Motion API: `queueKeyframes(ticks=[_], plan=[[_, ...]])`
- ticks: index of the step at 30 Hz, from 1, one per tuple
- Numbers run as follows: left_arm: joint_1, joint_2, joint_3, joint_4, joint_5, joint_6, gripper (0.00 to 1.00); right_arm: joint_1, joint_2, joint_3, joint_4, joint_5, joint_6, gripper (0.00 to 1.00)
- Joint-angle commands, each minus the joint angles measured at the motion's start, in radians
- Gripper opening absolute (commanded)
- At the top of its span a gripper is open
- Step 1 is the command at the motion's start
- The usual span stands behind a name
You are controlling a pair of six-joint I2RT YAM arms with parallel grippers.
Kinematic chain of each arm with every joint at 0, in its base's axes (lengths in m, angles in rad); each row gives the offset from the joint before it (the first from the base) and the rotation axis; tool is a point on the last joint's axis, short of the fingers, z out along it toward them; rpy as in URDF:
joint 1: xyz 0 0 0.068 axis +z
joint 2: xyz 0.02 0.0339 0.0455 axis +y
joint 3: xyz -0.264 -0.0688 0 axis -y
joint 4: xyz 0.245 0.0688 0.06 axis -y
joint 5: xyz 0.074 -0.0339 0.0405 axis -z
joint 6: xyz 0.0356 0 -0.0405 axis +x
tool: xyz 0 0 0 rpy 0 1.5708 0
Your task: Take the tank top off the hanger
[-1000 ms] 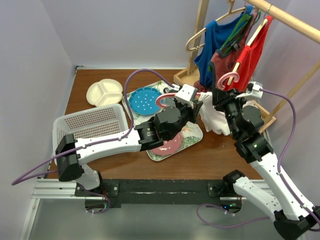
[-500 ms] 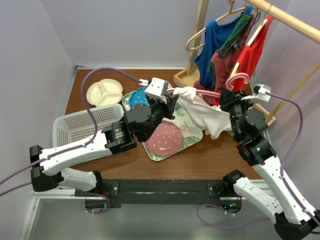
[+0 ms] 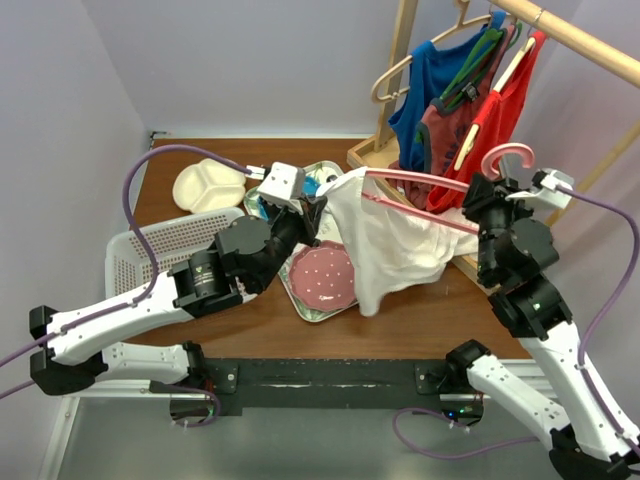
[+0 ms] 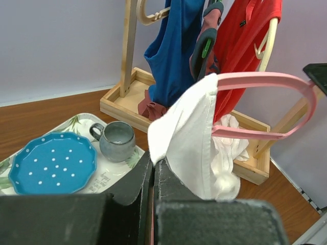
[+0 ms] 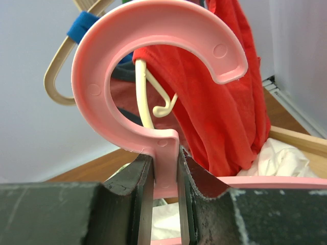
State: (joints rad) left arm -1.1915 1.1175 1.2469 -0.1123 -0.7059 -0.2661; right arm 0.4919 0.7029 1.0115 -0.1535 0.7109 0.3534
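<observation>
The white tank top (image 3: 385, 235) hangs stretched between my two grippers, still draped over the pink hanger (image 3: 420, 184). My left gripper (image 3: 316, 206) is shut on one edge of the tank top (image 4: 191, 138), above the tray; its jaws (image 4: 153, 164) pinch the white cloth. At the right, my right gripper (image 3: 489, 192) is shut on the neck of the hanger just below its hook (image 5: 153, 66), fingers (image 5: 166, 163) on either side of it. The hanger's arms (image 4: 260, 80) run from the cloth toward the right gripper.
A tray (image 3: 300, 306) holds a pink plate (image 3: 325, 275), a blue dotted plate (image 4: 53, 162) and a grey mug (image 4: 116, 140). A white divided dish (image 3: 207, 183) and a white basket (image 3: 170, 245) lie left. The wooden rack (image 3: 400, 60) carries blue (image 3: 430, 75) and red (image 3: 505, 95) garments.
My left gripper has pulled the tank top's edge to the left, and my right gripper has carried the hanger right and up. The cloth is now spread wide between them.
</observation>
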Motion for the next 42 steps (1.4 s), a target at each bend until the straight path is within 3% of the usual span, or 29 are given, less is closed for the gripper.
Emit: queueKeyframes(ticks=[1,9,14,18,26,30,35,39,42], plan=[[0.006,-0.048,0.009,-0.004,-0.04,0.022,0.0,-0.001,-0.034,0.062,-0.001,0.058,-0.014,0.0],[0.006,-0.068,0.058,-0.047,-0.034,0.019,0.0,-0.001,-0.132,0.036,-0.043,-0.004,-0.08,0.0],[0.006,-0.068,0.158,-0.082,0.049,0.044,0.0,-0.001,-0.198,0.024,-0.06,0.01,-0.09,0.0],[0.006,-0.082,0.201,-0.07,-0.033,0.129,0.0,-0.003,-0.217,0.044,-0.069,-0.005,-0.09,0.0],[0.007,-0.05,0.236,0.207,-0.354,0.549,0.0,-0.001,-0.233,0.041,-0.066,-0.018,-0.079,0.0],[0.029,-0.002,0.291,0.327,-0.406,0.743,0.0,-0.001,-0.229,0.045,-0.066,-0.016,-0.083,0.0],[0.036,0.056,0.469,0.408,-0.434,0.911,0.0,0.0,-0.221,0.047,-0.057,-0.016,-0.082,0.0],[0.036,0.053,0.484,0.7,-0.509,1.244,0.0,-0.001,-0.212,0.05,-0.052,-0.013,-0.085,0.0],[0.038,0.006,0.453,0.802,-0.511,1.373,0.0,-0.001,-0.207,0.047,-0.05,-0.014,-0.087,0.0]])
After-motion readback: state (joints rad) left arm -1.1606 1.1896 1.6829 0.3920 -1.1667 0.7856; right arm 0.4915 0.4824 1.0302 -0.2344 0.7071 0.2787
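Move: The left hand already pinches an edge of the white tank top. The pink hanger, its far end still in the tank top, is centred about 20 cm to the right at nearly the same height; from the right hand, which grips it by the neck, it is some 14 cm left, 2 cm back and 3 cm below. From the left hand, the white basket lies about 33 cm left, 7 cm ahead and 34 cm below; the red plate is 35 cm below, 3 cm ahead and 4 cm right. Back about 6 cm, with a little right and up, goes the right hand, drawing the hanger away from the tank top, and then it holds still. The left hand barely shifts at first, then climbs nearly 20 cm and swings some 16 cm left, away from the hanger, turning about 35 degrees counter-clockwise with its fingers tipping up. Both grips stay shut, on cloth and on hanger neck. ##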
